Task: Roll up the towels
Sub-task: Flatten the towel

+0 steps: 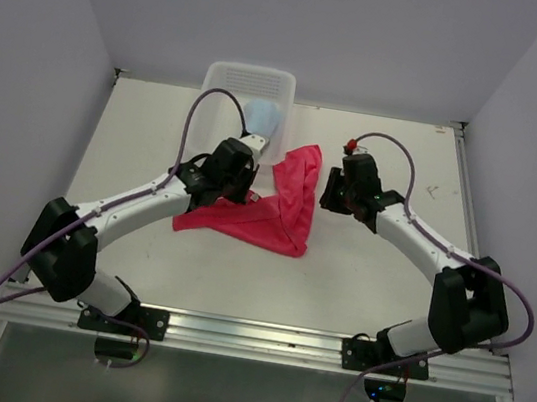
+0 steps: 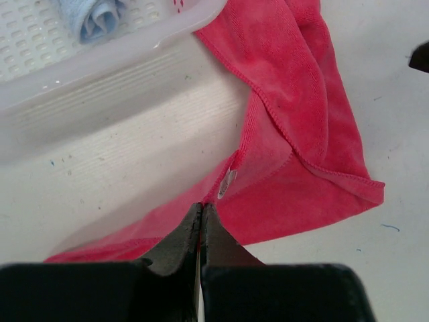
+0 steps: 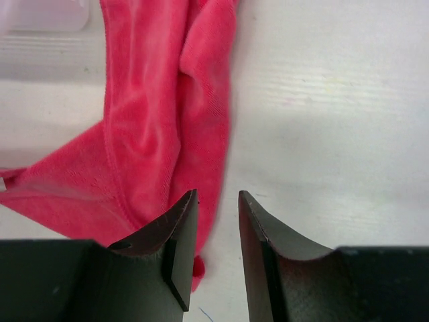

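Note:
The pink-red towel lies crumpled on the white table, in front of the basket. My left gripper is on the towel's left part, by the basket's near wall. In the left wrist view, my left gripper is shut, its tips pinching the hem of the pink-red towel. My right gripper stands open at the towel's right edge. In the right wrist view, its left finger overlaps the edge of the cloth, with bare table in the gap. The light blue towel sits rolled inside the basket.
The white mesh basket stands at the back middle of the table; its near wall is close to my left gripper. Grey walls close in the left, right and back. A metal rail runs along the near edge.

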Controlling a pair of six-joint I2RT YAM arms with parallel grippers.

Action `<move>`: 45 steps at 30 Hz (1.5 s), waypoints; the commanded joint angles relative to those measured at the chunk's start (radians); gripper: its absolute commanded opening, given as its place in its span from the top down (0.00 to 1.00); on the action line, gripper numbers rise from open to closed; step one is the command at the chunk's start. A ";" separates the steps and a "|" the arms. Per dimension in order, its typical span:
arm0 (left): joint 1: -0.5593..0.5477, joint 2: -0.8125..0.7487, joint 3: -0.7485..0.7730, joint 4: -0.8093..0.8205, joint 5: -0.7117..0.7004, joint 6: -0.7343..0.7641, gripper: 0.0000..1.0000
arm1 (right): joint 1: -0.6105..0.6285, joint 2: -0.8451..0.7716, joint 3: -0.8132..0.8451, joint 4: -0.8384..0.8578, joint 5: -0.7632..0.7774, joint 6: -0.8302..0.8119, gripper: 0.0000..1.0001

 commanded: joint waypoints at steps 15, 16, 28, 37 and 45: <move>-0.001 -0.207 -0.041 -0.085 0.026 -0.014 1.00 | 0.256 0.246 0.112 0.138 -0.005 0.065 0.60; -0.001 -0.217 -0.043 -0.083 0.027 -0.014 1.00 | 0.259 0.260 0.107 0.141 -0.014 0.073 0.60; -0.001 -0.278 -0.049 -0.080 0.012 -0.017 1.00 | 0.302 0.309 0.062 0.188 -0.050 0.131 0.87; -0.003 -0.344 -0.049 -0.117 -0.026 -0.022 1.00 | 0.302 0.228 -0.022 0.175 0.027 0.135 1.00; -0.001 -0.401 -0.017 -0.171 -0.049 -0.043 1.00 | 0.299 0.093 -0.141 0.116 0.088 0.141 1.00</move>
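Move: My left hand already grips the red towel by an edge; the towel's middle lies about 8 cm to its right, 3 cm ahead and 11 cm below. From my empty right hand that middle is some 14 cm to the left, about level, 9 cm down. The white basket is centred roughly 28 cm ahead of my left hand, 3 cm to its left and 11 cm lower; the rolled blue towel inside sits about 27 cm ahead, 1 cm right, 10 cm lower. I sweep my right hand about 13 cm left to the red towel, then back while sinking, turning it counter-clockwise and shutting the part-open fingers low there; closed, they draw back and to the right, ending low beside the towel's right edge. My left hand keeps its pinch and carries the held edge up about 7 cm, back and left. ##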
